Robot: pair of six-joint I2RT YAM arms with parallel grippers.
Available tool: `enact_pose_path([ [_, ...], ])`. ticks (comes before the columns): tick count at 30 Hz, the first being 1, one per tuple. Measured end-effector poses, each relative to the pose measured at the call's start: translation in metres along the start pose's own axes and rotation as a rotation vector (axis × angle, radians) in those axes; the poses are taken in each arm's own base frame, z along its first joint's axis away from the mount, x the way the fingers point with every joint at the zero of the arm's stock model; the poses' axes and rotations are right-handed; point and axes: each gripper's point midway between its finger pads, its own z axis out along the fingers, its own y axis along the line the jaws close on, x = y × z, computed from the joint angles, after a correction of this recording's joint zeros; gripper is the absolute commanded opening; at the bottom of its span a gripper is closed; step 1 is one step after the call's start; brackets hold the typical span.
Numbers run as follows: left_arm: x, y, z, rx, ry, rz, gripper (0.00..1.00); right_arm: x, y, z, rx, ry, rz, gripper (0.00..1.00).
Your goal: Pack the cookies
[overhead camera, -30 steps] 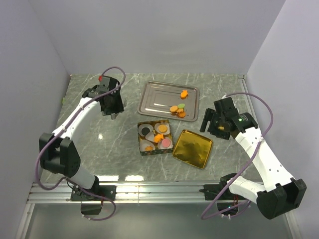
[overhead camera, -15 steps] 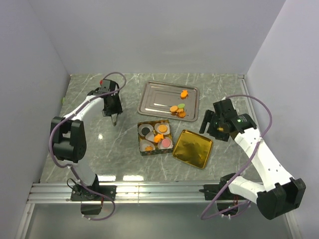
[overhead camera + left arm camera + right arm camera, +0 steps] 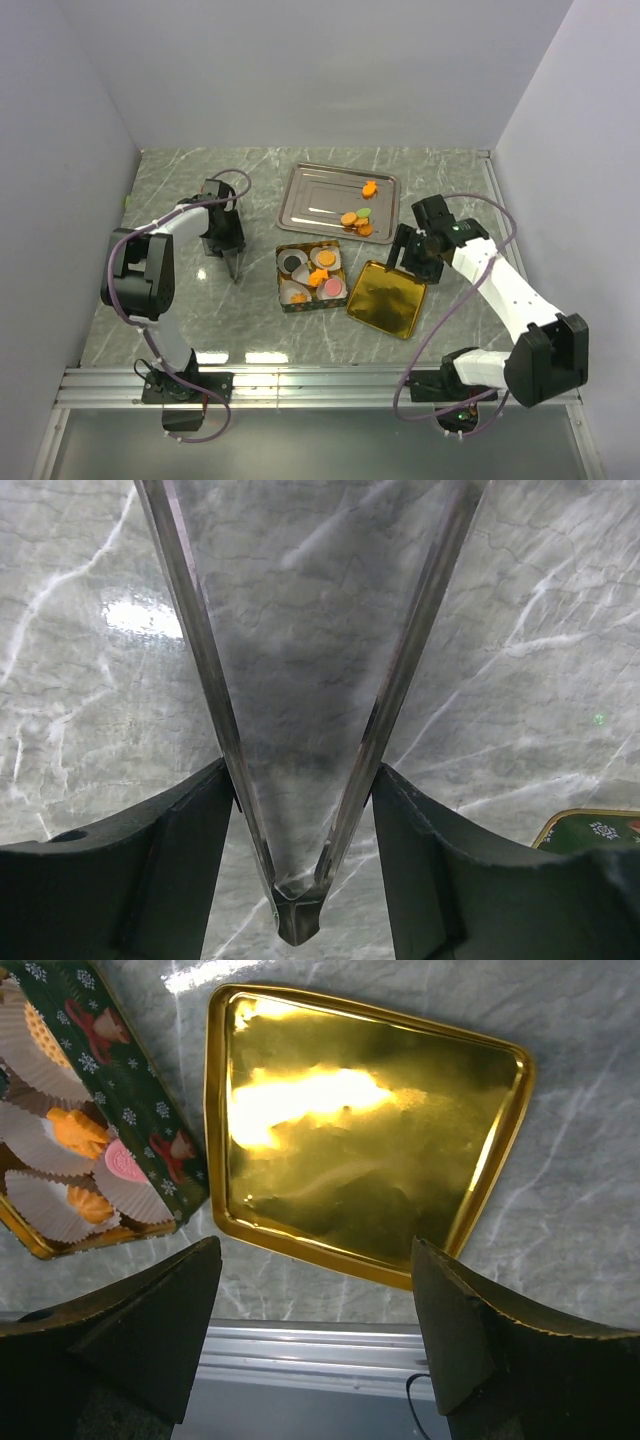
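Several cookies (image 3: 357,220), orange and one green, lie on the right side of a steel tray (image 3: 310,195). More orange cookies and a pink one (image 3: 334,288) sit in white paper cups inside a green printed tin box (image 3: 282,278), also in the right wrist view (image 3: 150,1130). My left gripper (image 3: 225,235) is left of the box, shut on metal tongs (image 3: 235,266). In the left wrist view (image 3: 300,770) the tongs (image 3: 195,640) spread open over bare marble. My right gripper (image 3: 408,252) is open and empty over the gold lid (image 3: 387,298), with its jaws (image 3: 315,1250) at the lid's far edge.
The gold lid lies flat, right of the box and almost touching it. The table's near metal rail (image 3: 320,1355) runs just below the lid. White walls close the table on the left, back and right. A corner of the box (image 3: 590,830) shows by the left fingers.
My left gripper has come toward the near side with the tongs, its arm folding back. My right gripper has moved only slightly left.
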Motion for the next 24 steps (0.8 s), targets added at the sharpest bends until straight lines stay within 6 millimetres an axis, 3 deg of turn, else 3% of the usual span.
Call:
enact_pose_path([
  [8,-0.001,-0.001,0.001,0.004,-0.007,0.006,0.68,0.007,0.009,0.03,-0.01,0.111,0.002,0.82],
  [12,-0.002,0.0,0.0,-0.002,-0.01,0.003,0.85,0.01,0.013,0.043,0.0,0.174,0.006,0.81],
  [14,-0.003,0.001,-0.002,-0.003,-0.016,-0.002,0.89,0.007,0.018,0.05,-0.003,0.199,0.008,0.81],
  [19,-0.013,-0.002,-0.023,0.016,-0.064,-0.02,0.89,-0.004,0.037,0.067,-0.022,0.239,0.007,0.8],
  [24,-0.024,-0.007,-0.058,0.055,-0.136,-0.05,0.85,-0.014,0.053,0.082,-0.026,0.258,-0.005,0.79],
])
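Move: The left hand, a centimetre or two above the table, still holds the tongs near their hinge; their middle lies about 6 cm ahead. The cookie box is roughly 19 cm to its right and 6 cm back. From the right hand, empty and some 11 cm up, the box is about 16 cm left and 8 cm ahead, the gold tray almost underneath, 3 cm ahead and 2 cm right, and the leftover cookies 22 cm ahead, 5 cm left. Leftward, forward and down together, about 5 or 6 cm each way, the right hand glides from over the gold tray to above its left edge, towards the cookie box, fingers staying wide open and tipping some 15 degrees steeper. The left hand first stays in place and spreads its fingers, letting go of the tongs, then rises straight up about 6 cm off them. ##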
